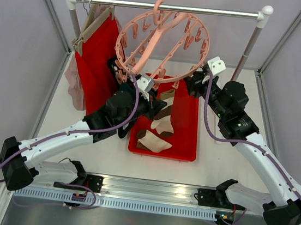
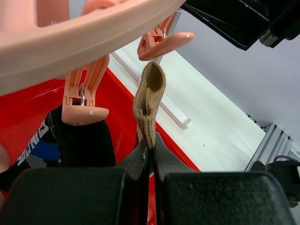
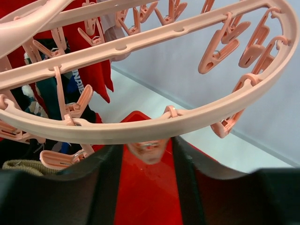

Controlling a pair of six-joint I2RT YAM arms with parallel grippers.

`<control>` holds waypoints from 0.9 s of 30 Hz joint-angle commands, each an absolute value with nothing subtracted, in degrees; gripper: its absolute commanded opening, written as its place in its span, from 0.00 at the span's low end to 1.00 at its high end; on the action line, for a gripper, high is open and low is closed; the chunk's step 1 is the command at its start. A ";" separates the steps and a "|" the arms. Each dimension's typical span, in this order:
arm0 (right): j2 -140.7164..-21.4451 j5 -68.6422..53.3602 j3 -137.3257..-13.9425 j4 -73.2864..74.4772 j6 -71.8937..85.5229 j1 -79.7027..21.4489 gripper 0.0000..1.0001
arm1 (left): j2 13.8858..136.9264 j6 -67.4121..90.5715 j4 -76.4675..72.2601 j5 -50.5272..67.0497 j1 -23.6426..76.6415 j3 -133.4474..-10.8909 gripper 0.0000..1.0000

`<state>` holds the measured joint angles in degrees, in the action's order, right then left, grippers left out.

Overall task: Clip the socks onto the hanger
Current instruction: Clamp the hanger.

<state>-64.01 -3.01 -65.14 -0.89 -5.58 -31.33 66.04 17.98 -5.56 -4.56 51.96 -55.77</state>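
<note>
The pale-pink ring hanger [image 1: 164,45] hangs by its hook from the rail. My left gripper [image 1: 153,97] is under its near rim, shut on the cuff of a beige sock [image 2: 149,101] that stands up between two clip pegs [image 2: 83,96]. A black sock with white and blue markings [image 2: 70,145] hangs beside it. My right gripper [image 3: 148,149] is open under the ring's right rim [image 3: 154,129], its fingers [image 3: 185,159] close on either side of one peg [image 3: 149,151]. I cannot tell if they touch it. More beige socks [image 1: 156,143] lie in the tray.
The red tray [image 1: 182,141] sits on the table below the hanger. A red cloth [image 1: 96,67] and a pink garment [image 1: 74,84] hang on wooden hangers at the rail's left end. The rail's right post [image 1: 249,50] stands just behind my right arm.
</note>
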 commanded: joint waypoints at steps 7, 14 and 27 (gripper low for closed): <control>-63.63 -6.32 -68.82 -1.76 -3.34 -31.20 0.15 | 64.34 16.00 -4.92 -4.31 52.21 -58.36 0.02; -63.19 -7.99 -69.61 -0.18 -0.18 -31.29 0.04 | 63.90 13.89 -7.12 3.61 52.29 -57.13 0.02; -61.00 -11.77 -70.93 5.53 6.50 -31.38 0.02 | 68.11 14.06 -9.58 2.11 52.29 -59.67 0.02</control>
<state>-62.19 -9.50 -67.85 4.80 4.36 -31.29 66.70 15.49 -6.35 0.78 52.14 -56.69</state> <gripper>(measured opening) 0.203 0.033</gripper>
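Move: The right hand, half open, has the clip it goes for almost between its fingertips, about 1 cm ahead and level with the fingers, under the hanger's near rim. The next clip hangs some 4 cm to the hand's left and 1 cm nearer; another is about 5 cm ahead and 2 cm right. From the left hand, holding the beige sock, the right hand's clip lies roughly 5 cm ahead, 6 cm right and 6 cm higher. The right hand finishes closing from half open and pinches the clip below the rim from outside, then draws back about 3 cm and some 1.5 cm to the left with a slight rise, tugging the hanger along while the wrist turns a little counter-clockwise, tips down and rolls left side up, around 10 degrees in all. Once that pull is under way, the left hand keeps its shut grip on the beige sock and eases about 1 cm back and 1 cm to the right, turning some 5 degrees clockwise, its cuff standing free beside the next clip. ##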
